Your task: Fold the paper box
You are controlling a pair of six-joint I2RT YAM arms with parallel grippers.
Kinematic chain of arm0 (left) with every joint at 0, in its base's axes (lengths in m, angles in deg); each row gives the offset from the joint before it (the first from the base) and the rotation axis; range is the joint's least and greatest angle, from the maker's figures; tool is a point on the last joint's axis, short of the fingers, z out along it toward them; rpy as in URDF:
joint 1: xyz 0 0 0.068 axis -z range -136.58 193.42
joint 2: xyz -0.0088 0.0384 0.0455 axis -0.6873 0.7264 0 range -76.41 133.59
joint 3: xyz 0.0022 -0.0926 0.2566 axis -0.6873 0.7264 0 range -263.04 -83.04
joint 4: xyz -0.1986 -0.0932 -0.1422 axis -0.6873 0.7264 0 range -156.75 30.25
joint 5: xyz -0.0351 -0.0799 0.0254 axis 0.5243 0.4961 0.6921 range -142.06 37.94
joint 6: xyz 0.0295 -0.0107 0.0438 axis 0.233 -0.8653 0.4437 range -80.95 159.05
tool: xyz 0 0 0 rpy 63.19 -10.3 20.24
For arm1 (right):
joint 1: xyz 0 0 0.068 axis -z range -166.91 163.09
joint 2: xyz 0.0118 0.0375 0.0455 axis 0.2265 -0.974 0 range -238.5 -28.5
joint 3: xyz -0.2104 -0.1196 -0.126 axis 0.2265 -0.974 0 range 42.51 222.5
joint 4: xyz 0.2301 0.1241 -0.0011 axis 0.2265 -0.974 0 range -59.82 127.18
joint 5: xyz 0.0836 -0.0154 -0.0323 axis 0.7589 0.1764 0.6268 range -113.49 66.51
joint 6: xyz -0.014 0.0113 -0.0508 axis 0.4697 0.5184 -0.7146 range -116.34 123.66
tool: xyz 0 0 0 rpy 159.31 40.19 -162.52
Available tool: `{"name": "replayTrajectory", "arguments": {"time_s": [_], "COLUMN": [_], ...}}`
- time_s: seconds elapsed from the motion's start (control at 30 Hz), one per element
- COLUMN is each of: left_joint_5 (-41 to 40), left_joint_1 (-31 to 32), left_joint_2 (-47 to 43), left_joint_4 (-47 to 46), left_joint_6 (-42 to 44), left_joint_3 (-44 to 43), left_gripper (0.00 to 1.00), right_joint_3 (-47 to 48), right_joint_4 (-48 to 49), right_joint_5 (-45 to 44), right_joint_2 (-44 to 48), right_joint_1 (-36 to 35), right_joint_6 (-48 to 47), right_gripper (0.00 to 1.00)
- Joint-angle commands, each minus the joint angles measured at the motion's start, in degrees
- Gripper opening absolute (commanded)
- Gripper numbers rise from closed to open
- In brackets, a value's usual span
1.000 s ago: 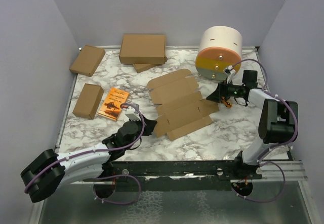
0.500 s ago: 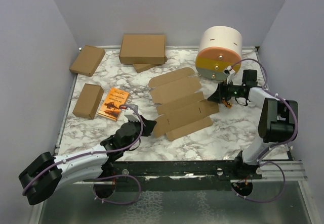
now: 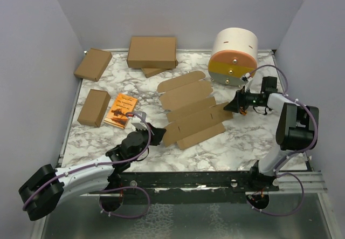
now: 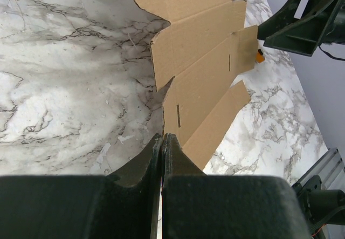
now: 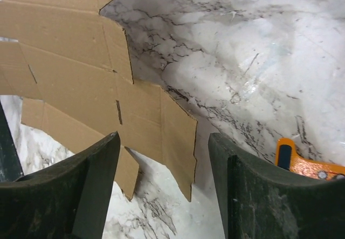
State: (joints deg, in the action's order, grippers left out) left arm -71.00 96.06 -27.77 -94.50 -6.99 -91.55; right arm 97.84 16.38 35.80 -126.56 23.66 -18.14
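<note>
The paper box (image 3: 191, 109) lies as a flat notched brown sheet in the middle of the table. My left gripper (image 3: 159, 133) is shut, its tips (image 4: 163, 136) right at the sheet's near left edge (image 4: 199, 82); the edge is pinched between the fingers. My right gripper (image 3: 233, 105) is open at the sheet's right end. In the right wrist view a slotted flap (image 5: 161, 120) pokes into the gap between the two fingers (image 5: 99, 158), raised a little off the marble and touching neither.
A white and orange drum (image 3: 233, 55) stands at the back right. A small orange tool (image 5: 302, 163) lies beside my right fingers. Closed brown cartons (image 3: 152, 52) (image 3: 93, 64) (image 3: 94, 107) and an orange booklet (image 3: 121, 109) sit at the back and left.
My right gripper has narrowed a little and shifted slightly right, and the sheet's right flap has risen. My left arm has crept slightly toward the sheet.
</note>
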Motion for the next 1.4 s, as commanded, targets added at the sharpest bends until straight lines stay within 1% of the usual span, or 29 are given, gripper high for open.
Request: {"name": "replayTrajectory", "arguments": {"time_s": [0.0,0.1,0.3,0.43,0.53,0.6,0.63,0.7,0.8,0.83,0.87,0.9,1.03,1.1,1.2,1.3,1.37], "left_joint_5": [-0.7,-0.4,-0.3,-0.1,-0.3,-0.2,-0.2,-0.2,-0.2,0.6,2.2,3.5,5.9,9.9,21.5,34.4,40.6], "left_joint_1": [0.4,0.4,0.4,0.5,0.5,0.5,0.5,0.4,0.1,0.0,-0.1,-0.2,-1.2,-3.1,-9.1,-14.7,-17.6], "left_joint_2": [-0.4,0.0,0.6,1.6,2.3,2.4,2.3,1.4,-1.8,-3.1,-4.2,-5.0,-5.7,-4.0,1.5,7.0,10.4], "left_joint_4": [-1.8,-2.2,-3.3,-4.7,-6.1,-6.9,-6.5,-4.4,2.3,4.1,5.4,6.9,16.3,19.2,21.4,18.9,17.3], "left_joint_6": [1.0,1.1,1.0,0.7,-1.2,-2.1,-2.5,-2.8,-2.0,-0.6,1.9,4.5,14.3,18.9,20.7,20.7,21.4], "left_joint_3": [0.4,0.3,0.4,0.6,0.7,0.7,0.5,-0.2,-2.2,-3.1,-4.3,-5.7,-15.2,-20.3,-28.1,-32.7,-35.3], "left_gripper": [0.0,0.0,0.0,0.0,0.0,0.0,0.05,0.21,0.54,0.65,0.72,0.77,0.86,0.91,0.91,0.91,0.91], "right_joint_3": [2.0,2.6,3.2,3.6,4.4,4.8,4.9,4.7,4.1,3.9,3.6,3.5,3.4,3.6,3.8,4.1,4.1], "right_joint_4": [-2.4,-3.1,-3.2,-4.5,-6.7,-8.3,-9.0,-9.8,-10.3,-10.2,-10.3,-10.4,-11.2,-12.0,-12.8,-13.8,-14.4], "right_joint_5": [4.7,5.3,5.1,5.8,6.3,6.4,6.4,6.2,6.0,5.9,5.9,6.0,6.5,6.9,7.4,7.7,7.8], "right_joint_2": [-3.2,-4.7,-5.2,-5.2,-4.7,-3.6,-2.8,-0.6,3.5,4.8,5.8,6.6,8.5,8.8,9.1,9.3,9.6], "right_joint_1": [-0.1,-0.1,-0.2,-0.4,-0.4,-0.4,-0.3,-0.3,-0.3,-0.3,-0.3,-0.3,-0.3,-0.3,-0.3,-0.3,-0.3], "right_joint_6": [-1.7,-2.0,-1.7,-3.4,-6.0,-8.4,-9.7,-11.7,-14.0,-14.4,-14.8,-15.4,-16.8,-17.6,-18.4,-19.4,-20.0], "right_gripper": [0.64,0.58,0.42,0.22,0.07,0.01,0.01,0.01,0.01,0.01,0.01,0.01,0.01,0.01,0.01,0.01,0.01]}}
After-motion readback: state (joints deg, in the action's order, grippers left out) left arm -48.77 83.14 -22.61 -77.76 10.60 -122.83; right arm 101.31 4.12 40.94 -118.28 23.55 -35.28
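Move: The left fingers are already shut on the paper box's left end flap, its middle about 3 cm to their right and 1 cm ahead; the lid panel lies about 18 cm ahead and 8 cm right, and the orange book about 9 cm ahead and 16 cm left. The right flap sits between the open right fingers, about 2 cm left of the hand point, level with it fore and aft, and 2 cm lower. From the right hand, the orange tool lies some 5 cm right and 3 cm ahead. Dip the right gripper about 1.5 cm over the paper box's right flap, shut its fingers to pinch the thin board, then lift it some 7 cm, tipping the fingers up about 20 degrees. Meanwhile hold the left end still; once the right grip is closed, open the left gripper wide, let go and rise about 16 cm, going some 5 cm forward over the box with the fingers tilting up about 15 degrees. ##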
